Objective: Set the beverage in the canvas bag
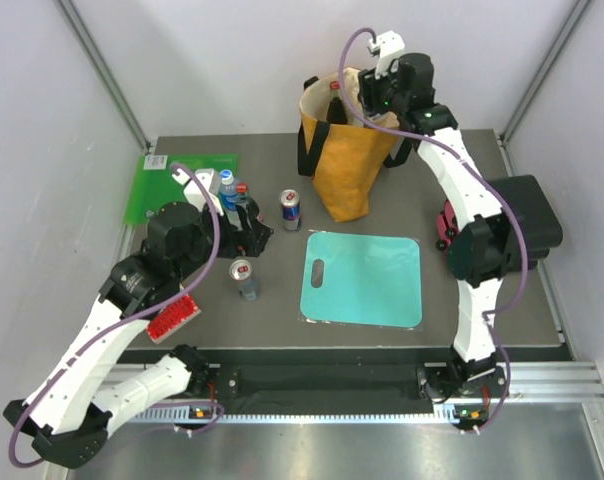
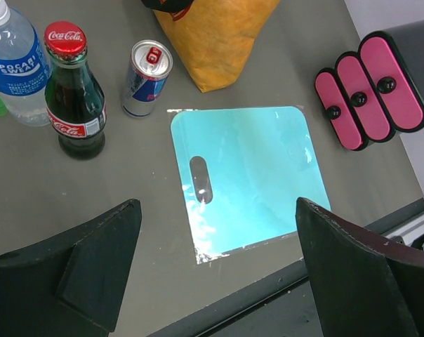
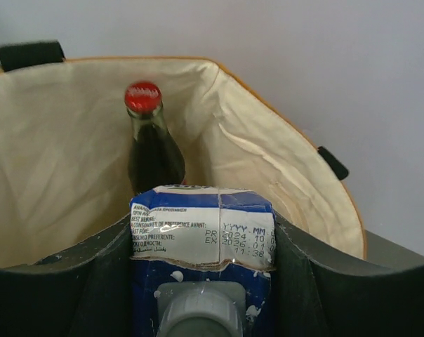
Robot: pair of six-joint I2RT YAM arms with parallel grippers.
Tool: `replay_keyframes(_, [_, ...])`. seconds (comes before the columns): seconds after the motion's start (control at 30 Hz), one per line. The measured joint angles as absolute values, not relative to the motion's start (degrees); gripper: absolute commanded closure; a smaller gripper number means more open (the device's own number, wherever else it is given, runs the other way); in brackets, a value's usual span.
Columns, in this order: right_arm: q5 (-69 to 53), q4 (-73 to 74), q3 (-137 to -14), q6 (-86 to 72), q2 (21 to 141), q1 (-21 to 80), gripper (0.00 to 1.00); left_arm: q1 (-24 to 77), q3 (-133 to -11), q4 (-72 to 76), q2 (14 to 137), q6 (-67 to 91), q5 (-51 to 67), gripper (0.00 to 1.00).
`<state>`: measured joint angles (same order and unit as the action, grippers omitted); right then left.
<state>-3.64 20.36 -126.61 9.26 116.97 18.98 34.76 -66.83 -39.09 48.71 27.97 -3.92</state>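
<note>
The mustard-yellow canvas bag stands at the back of the table, with its cream lining showing in the right wrist view. My right gripper is over the bag's open mouth, shut on a blue-and-white beverage carton with a grey cap. A Coke bottle stands inside the bag. My left gripper is open and empty, high over the table near a second Coke bottle, a Pocari Sweat bottle and a Red Bull can.
A teal cutting board lies mid-table. Another can stands left of it. A green board is at the back left and a red brush at the front left. A black box with pink drawers sits at the right.
</note>
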Motion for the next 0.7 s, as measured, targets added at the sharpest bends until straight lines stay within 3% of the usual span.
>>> replay_keyframes(0.43, [-5.87,18.06,-124.14,11.00,124.38,18.94,0.99,34.76,-66.83,-39.05,49.87,27.94,-3.95,0.05])
replay_keyframes(0.7, [-5.78,17.96,-124.05,11.90,124.51,19.03,0.78,34.76,-66.50,-39.03,50.61,27.92,-4.14,0.05])
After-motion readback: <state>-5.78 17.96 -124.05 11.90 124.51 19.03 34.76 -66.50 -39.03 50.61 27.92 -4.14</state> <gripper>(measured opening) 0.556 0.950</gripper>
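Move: The right gripper already holds the juice carton by its top over the canvas bag's mouth. The bag's middle lies about 17 cm below this hand, some 3 cm to its left and level fore and aft. The red-capped cola bottle standing in the bag is about 4 cm ahead, 7 cm left and 19 cm down; the drinks can is roughly 19 cm back, 16 cm left and 31 cm down. From the left hand, the bag is some 33 cm ahead, 20 cm right and 14 cm down. Lower the right gripper about 9 cm, taking the carton deeper into the canvas bag beside the cola bottle. Ease it some 2.5 cm forward during the early part of the descent, tip the fingers a few degrees further down, then stop and stay there. Keep the fingers closed on the carton's top throughout. ##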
